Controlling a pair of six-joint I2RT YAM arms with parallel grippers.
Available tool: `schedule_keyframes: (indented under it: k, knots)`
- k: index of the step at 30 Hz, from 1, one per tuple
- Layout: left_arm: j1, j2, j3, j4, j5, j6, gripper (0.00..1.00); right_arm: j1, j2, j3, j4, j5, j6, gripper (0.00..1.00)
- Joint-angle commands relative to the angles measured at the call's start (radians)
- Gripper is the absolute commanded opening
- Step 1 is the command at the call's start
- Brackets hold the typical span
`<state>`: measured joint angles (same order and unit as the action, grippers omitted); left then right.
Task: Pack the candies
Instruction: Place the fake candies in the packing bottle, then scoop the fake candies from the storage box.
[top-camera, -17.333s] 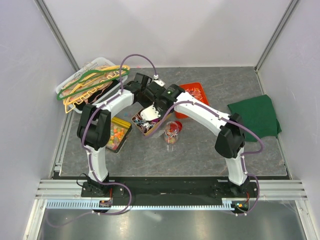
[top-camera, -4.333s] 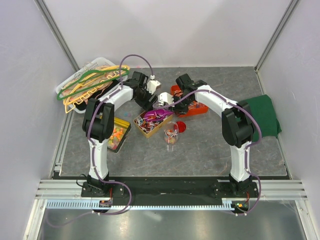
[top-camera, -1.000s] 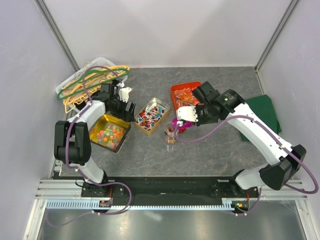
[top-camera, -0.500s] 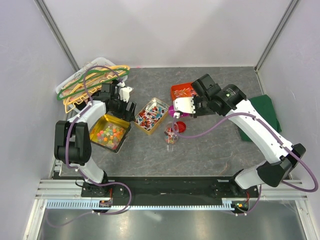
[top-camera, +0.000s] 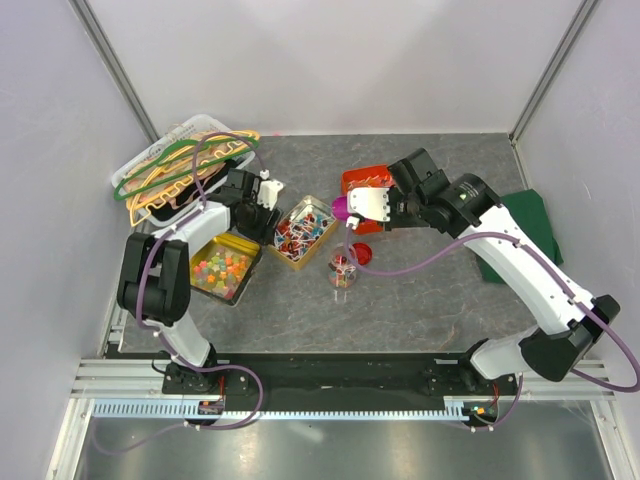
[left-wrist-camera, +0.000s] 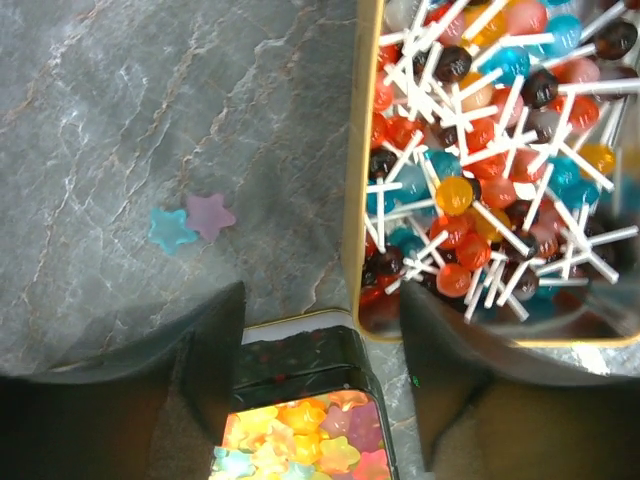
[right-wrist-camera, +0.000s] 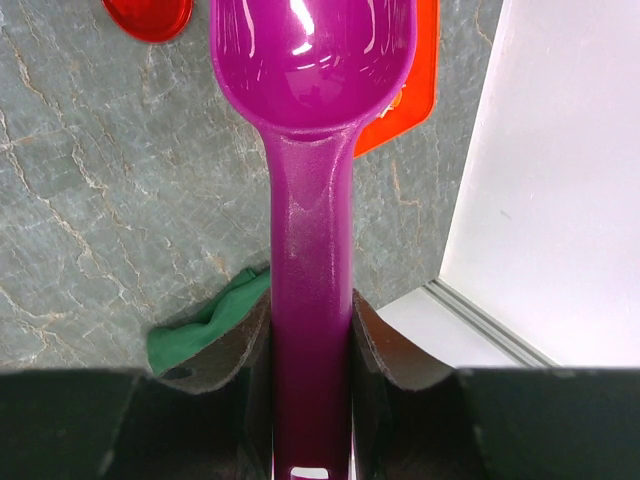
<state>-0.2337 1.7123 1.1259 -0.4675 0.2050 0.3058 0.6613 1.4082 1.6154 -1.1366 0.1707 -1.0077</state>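
Observation:
Star-shaped candies (left-wrist-camera: 300, 445) fill a black gold-rimmed tin (top-camera: 225, 268). Lollipops (left-wrist-camera: 480, 170) fill a second gold tin (top-camera: 303, 230), and wrapped candies lie in the orange tray (top-camera: 372, 183). Two loose star candies (left-wrist-camera: 190, 222) lie on the table. A small clear jar (top-camera: 343, 271) holds some candies, with its red lid (top-camera: 362, 253) beside it. My left gripper (left-wrist-camera: 325, 345) (top-camera: 262, 203) is open, its fingers on either side of the star tin's end. My right gripper (right-wrist-camera: 310, 315) (top-camera: 378, 205) is shut on the handle of an empty purple scoop (right-wrist-camera: 310, 60) (top-camera: 343, 208).
A white basket with wire hangers (top-camera: 180, 165) stands at the back left. A green cloth (top-camera: 518, 233) lies at the right, near the wall. The lollipop tin's rim (left-wrist-camera: 352, 200) runs close by my left gripper's right finger (left-wrist-camera: 440, 360).
The left gripper has shifted right toward the lollipop tin and its jaws have narrowed. The right arm has lifted the scoop from over the jar up toward the orange tray.

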Motion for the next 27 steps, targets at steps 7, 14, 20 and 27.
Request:
schedule_keyframes:
  k: [7,14,20,27]
  knots:
    - [-0.026,0.075,0.084,0.003,-0.085,0.015,0.34,0.000,-0.038,-0.015,0.057,-0.014,0.037,0.00]
    - [-0.041,0.154,0.196,-0.006,-0.090,0.093,0.07,-0.025,-0.040,-0.028,0.072,-0.014,0.038,0.00]
    - [-0.050,0.239,0.357,-0.022,-0.130,0.231,0.02,-0.063,-0.026,-0.040,0.097,-0.049,0.047,0.00]
    - [-0.061,0.308,0.446,-0.036,-0.035,0.424,0.02,-0.092,0.008,-0.034,0.123,-0.105,0.080,0.00]
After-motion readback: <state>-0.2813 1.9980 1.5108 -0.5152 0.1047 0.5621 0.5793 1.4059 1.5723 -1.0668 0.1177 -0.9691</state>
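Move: The lollipop box has its nearest corner just by the open left fingers; its middle is about 11 cm to the right of that hand, 4 cm ahead and some 3 cm lower. The gummy tray lies about 11 cm left and 7 cm back, the bottle about 21 cm right and 8 cm back, the orange bin about 30 cm right and 12 cm ahead. From the right hand the box is roughly 21 cm left, 3 cm back and 22 cm below. The lollipop box's left long wall is pinched near its near corner as the left hand sinks about 1 cm and shuts its fingers on the rim; then, speeding up, the hand drags the box forward, some 9 cm of hand travel in all, rising slightly late and swinging about 10 degrees clockwise. The right hand still holds the scoop aloft and eases barely 2 cm forward and right. ##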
